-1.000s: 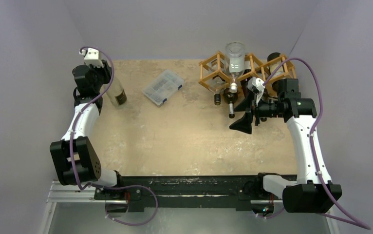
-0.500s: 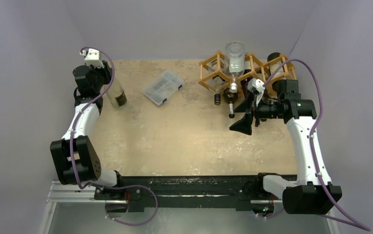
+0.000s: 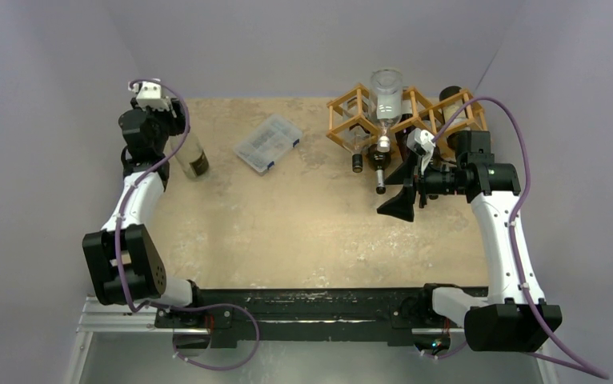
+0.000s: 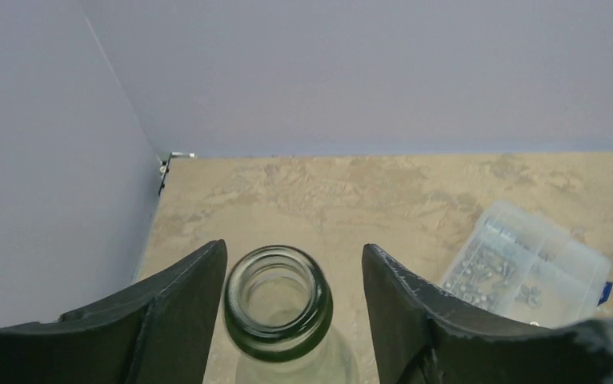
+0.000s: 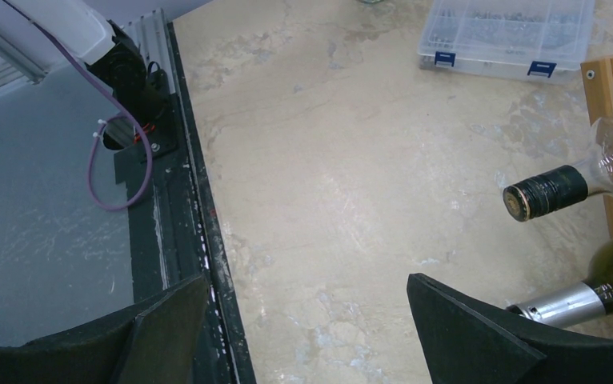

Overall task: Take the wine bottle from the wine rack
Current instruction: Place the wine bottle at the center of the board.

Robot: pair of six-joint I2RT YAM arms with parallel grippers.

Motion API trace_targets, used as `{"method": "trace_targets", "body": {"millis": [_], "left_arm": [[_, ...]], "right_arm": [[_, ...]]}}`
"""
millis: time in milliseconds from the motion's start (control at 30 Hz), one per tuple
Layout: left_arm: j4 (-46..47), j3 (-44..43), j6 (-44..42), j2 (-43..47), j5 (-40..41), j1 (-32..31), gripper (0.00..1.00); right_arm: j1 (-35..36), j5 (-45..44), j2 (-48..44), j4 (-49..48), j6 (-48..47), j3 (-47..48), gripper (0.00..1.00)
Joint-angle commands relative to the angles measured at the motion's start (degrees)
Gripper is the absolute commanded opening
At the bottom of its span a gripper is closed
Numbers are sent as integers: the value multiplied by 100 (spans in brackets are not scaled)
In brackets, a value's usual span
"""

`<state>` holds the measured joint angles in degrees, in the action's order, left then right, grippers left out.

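A clear-green wine bottle [image 3: 192, 156] stands upright on the table at the far left, away from the wooden lattice wine rack [image 3: 343, 117] at the back right. My left gripper [image 3: 177, 130] is open around the bottle's neck. In the left wrist view the bottle mouth [image 4: 278, 292] sits between the fingers of my left gripper [image 4: 294, 250], close to the left one and with a gap to the right one. My right gripper [image 3: 396, 186] hangs wide open and empty just in front of the rack, beside the bottle necks [image 5: 543, 192] that stick out of it.
Several more bottles lie in the rack, among them a clear one [image 3: 386, 100] and a green one with a silver cap [image 5: 583, 300]. A clear plastic compartment box [image 3: 267, 142] lies between the standing bottle and the rack. The left wall is close to the left arm.
My left gripper's jaws have spread apart off the bottle's neck, and the wrist has shifted slightly. The bottle stays standing. The right arm has not moved.
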<state>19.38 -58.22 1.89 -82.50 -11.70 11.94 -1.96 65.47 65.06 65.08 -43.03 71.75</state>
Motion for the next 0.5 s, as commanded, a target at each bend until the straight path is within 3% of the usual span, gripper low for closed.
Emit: {"method": "trace_targets", "body": {"millis": [0,233,467], "left_arm": [[839,-4,76,385,33,37,69],[479,63,420,814,374,38,93],[-881,-192,1005,1506,861,42,100]], "right_arm": [[-35,31,-160,-57,31,-7,99],[-42,53,-200,-48,12,-1,99],[-42,53,-262,-39,39,61,99]]}}
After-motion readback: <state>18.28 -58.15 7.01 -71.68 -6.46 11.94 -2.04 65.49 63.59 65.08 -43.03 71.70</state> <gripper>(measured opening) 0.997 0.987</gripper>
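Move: The wine bottle already stands upright on the board, its neck between the left hand's half-open fingers, so its middle is straight below that hand by about 10 cm. The clear plastic box lies flat some 10 cm ahead of the left hand, about 26 cm to its right and roughly 22 cm below. From the idle right hand the bottle's middle is about 23 cm ahead, some 60 cm to the left and about 11 cm lower. The bottle's neck comes free as the left fingers go on spreading from about half to fully open. The left hand rises roughly 8 cm off the neck, straight up at first, then also easing back about 4 cm towards its base while the fingertips tilt up some 10 degrees. ##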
